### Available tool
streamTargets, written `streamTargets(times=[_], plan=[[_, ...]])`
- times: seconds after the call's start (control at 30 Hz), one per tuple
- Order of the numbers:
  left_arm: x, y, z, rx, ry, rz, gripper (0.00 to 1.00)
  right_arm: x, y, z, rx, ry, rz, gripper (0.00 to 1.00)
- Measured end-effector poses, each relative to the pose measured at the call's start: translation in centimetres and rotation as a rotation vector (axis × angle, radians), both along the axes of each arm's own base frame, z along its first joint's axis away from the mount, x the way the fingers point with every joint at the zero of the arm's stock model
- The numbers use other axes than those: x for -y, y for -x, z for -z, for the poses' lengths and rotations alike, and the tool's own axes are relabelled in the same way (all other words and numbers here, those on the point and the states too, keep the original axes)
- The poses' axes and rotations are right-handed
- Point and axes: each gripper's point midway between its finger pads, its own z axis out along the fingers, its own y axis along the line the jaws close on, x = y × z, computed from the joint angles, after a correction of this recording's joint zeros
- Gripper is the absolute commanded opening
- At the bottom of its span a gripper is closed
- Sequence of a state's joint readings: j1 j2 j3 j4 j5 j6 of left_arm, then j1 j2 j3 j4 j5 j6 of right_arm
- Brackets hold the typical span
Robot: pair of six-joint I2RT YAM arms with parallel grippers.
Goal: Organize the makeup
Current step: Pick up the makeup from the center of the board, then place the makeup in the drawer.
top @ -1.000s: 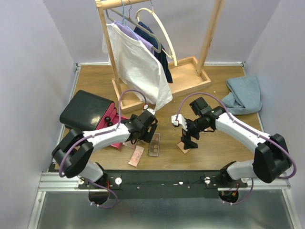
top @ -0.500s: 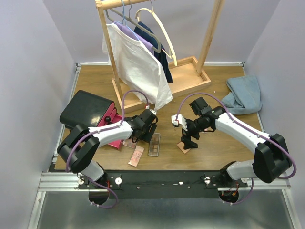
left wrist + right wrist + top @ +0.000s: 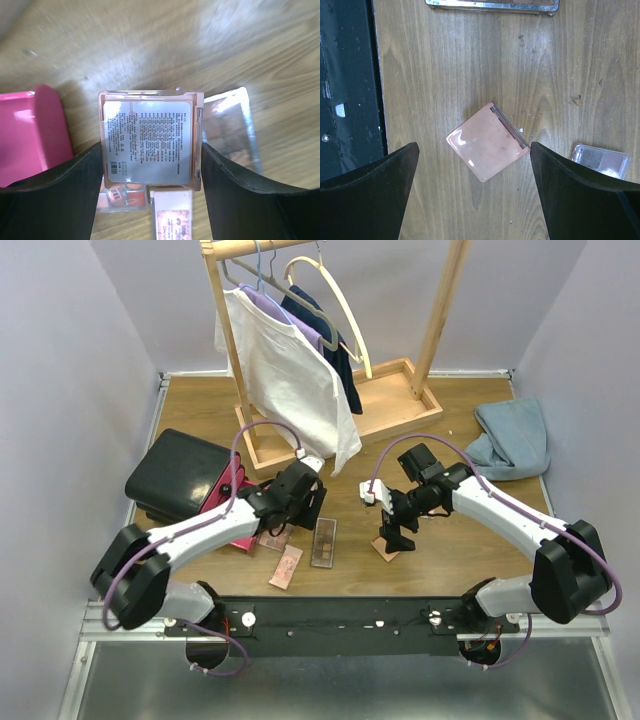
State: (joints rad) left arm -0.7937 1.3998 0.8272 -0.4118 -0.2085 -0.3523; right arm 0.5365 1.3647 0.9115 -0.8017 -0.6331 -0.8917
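Note:
My left gripper [image 3: 151, 150] is shut on a square peach compact [image 3: 150, 135], label side up, with both fingers against its sides. It hangs just above a clear palette of orange shades [image 3: 120, 196] and a pink-labelled palette [image 3: 172, 217]. In the top view the left gripper [image 3: 283, 523] is beside the pink drawers [image 3: 236, 508]. My right gripper [image 3: 474, 145] stands open above a second peach compact [image 3: 487, 141], which lies flat and turned like a diamond on the wood. From above, the right gripper [image 3: 390, 530] is over that compact [image 3: 386, 552].
A brown eyeshadow palette [image 3: 324, 542] and a pink one [image 3: 286, 566] lie near the front edge. The black case [image 3: 178, 472] stands at left. A clothes rack [image 3: 330, 390] with shirts fills the back, and a blue cloth [image 3: 515, 440] lies at right. A small clear case [image 3: 600, 161] lies by the right finger.
The left jaws have closed onto the square compact and the left arm has drawn up and back a little. The right arm has not moved.

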Motion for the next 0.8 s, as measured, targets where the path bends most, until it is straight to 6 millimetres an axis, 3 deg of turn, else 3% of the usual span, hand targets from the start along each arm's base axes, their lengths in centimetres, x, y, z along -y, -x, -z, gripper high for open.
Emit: streamTargets(times=[0.17,0.33,0.6,0.8], plan=[[-0.1,-0.5,-5.0,0.122,0.111,-0.032,0.45,0.0,0.0,0.0,0.0,0.0,0.0,1.0],[-2.3,-0.7,-7.4,0.203,0.122,-0.111,0.45,0.0,0.0,0.0,0.0,0.0,0.0,1.0],[-7.0,-1.5,-7.8,0.274,0.021,-0.301,0.45,0.0,0.0,0.0,0.0,0.0,0.0,1.0],[-9.1,-1.4,-6.8,0.285,-0.052,-0.38,0.45,0.0,0.0,0.0,0.0,0.0,0.0,1.0]])
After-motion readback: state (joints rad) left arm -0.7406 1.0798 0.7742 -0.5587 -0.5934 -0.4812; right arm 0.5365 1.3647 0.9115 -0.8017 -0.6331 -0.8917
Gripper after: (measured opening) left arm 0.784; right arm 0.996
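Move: The square makeup is already held off the table between the left fingers; the open pink drawer lies about 12 cm to this hand's left, 3 cm farther out and 3 cm below. Some 5 cm lower than the hand, the red palette is 5 cm left and 1 cm back, the pink palette 9 cm back and 2 cm left, and the dark palette 8 cm right and 2 cm back. From the idle right hand the drawer is about 38 cm left, 8 cm ahead and 6 cm down. Keeping its pinch on the square makeup by two opposite edges, the left hand climbs quickly some 8 cm, clear of the palettes, then swings about 9 cm left towards the open pink drawer, sinking just slightly at the end. The wrist turns counter-clockwise around 20 degrees and tips the fingertips a little outward and up as it goes. ##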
